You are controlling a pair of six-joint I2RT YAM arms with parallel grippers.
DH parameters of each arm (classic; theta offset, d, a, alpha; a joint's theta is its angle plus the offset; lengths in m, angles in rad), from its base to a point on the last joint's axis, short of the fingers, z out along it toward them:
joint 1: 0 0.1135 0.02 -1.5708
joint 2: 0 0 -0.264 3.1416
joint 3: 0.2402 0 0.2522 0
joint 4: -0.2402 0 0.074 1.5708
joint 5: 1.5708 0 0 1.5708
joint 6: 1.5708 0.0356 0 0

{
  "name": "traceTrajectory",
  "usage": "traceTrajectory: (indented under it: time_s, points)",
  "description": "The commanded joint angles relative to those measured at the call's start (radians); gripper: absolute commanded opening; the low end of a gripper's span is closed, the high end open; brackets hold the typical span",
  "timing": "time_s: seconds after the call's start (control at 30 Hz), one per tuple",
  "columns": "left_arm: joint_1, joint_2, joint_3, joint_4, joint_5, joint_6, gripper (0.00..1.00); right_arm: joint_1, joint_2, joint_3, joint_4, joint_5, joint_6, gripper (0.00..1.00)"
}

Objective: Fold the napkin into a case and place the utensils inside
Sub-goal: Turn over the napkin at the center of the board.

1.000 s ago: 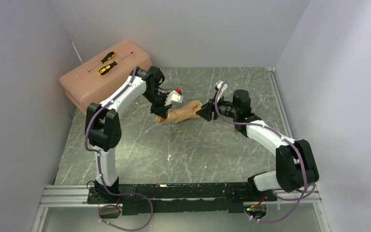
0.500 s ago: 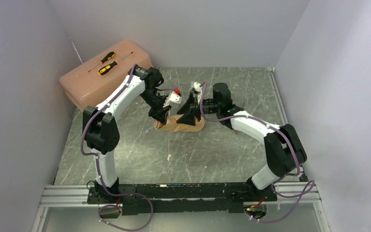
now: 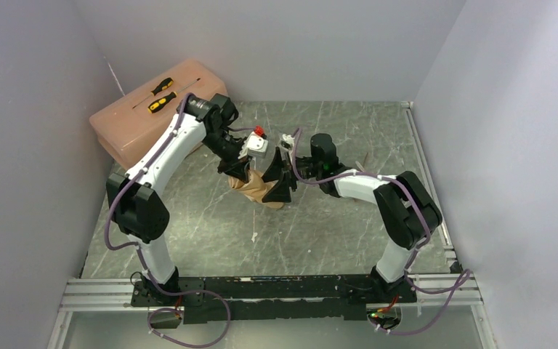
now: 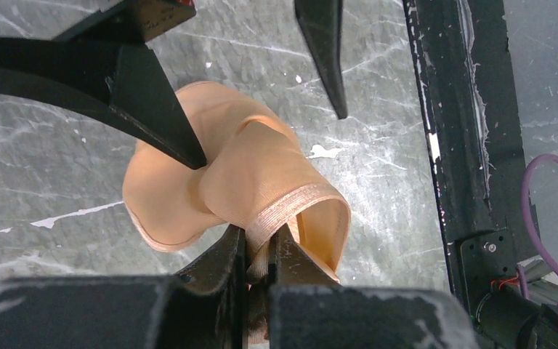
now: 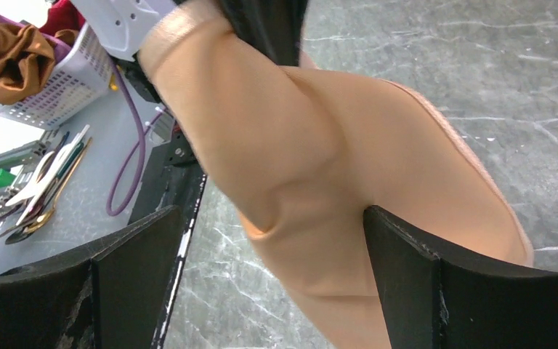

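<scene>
The napkin [image 3: 263, 190] is a peach-tan satin cloth, bunched and curled over itself above the table rather than lying as a flat case. My left gripper [image 3: 238, 177] is shut on its stitched hem [image 4: 290, 207], with the cloth pinched between the fingertips [image 4: 259, 256]. My right gripper [image 3: 279, 183] stands wide open right beside it. The cloth [image 5: 320, 160] bulges between its fingers [image 5: 436, 291] and lies against the right-hand one without being clamped. In the left wrist view the right gripper's fingers [image 4: 152, 102] straddle the napkin [image 4: 225, 160]. I see no utensils on the table.
A pink plastic toolbox [image 3: 127, 127] stands at the back left with two yellow-and-black screwdrivers [image 3: 161, 94] on its lid. The black base rail [image 4: 450, 109] runs close by. Beyond it, a white basket [image 5: 58, 73] and thin gold-coloured pieces [image 5: 40, 211] lie among other tools.
My right gripper moved leftward toward the left gripper, already part open, then opened wide around the cloth. The left arm shifted slightly, still gripping the hem.
</scene>
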Motion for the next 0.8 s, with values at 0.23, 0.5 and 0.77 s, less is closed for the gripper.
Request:
traceTrajectory:
  time_s: [0.23,0.5,0.77]
  points:
    - [-0.001,-0.081,0.002,-0.200,0.104,0.066,0.03,-0.098,-0.170,0.113,-0.268,0.071,-0.232,1.00]
    - [-0.022,-0.100,0.013,-0.202,0.119,0.062,0.03,-0.063,-0.044,0.209,-0.089,-0.055,-0.063,1.00]
    - [-0.022,-0.092,0.041,-0.202,0.113,0.057,0.03,0.011,0.134,0.201,0.356,-0.139,0.260,1.00]
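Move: The right gripper is open, its fingers pointing left, with the napkin hanging from the left gripper. The napkin's middle lies about 2 cm left of the right hand, level with it fore and aft, and some 5 cm below. The left gripper's pinch is about 5 cm left, 3 ahead and 3 higher; the utensils lie roughly 26 cm right, 9 ahead, on the board. From the left hand, the napkin's middle is about 8 cm below, 3 back and 3 right. Keep the left gripper shut on the napkin's upper edge and ease it up about 2 cm, slightly back. Loop the right gripper, wide open throughout, up and forward with a drift to the right, about 7 cm up and 5 cm out, rolling some 10 degrees; then swing it left, back and down towards the cloth just beside the left pinch. Don't close the right fingers. ##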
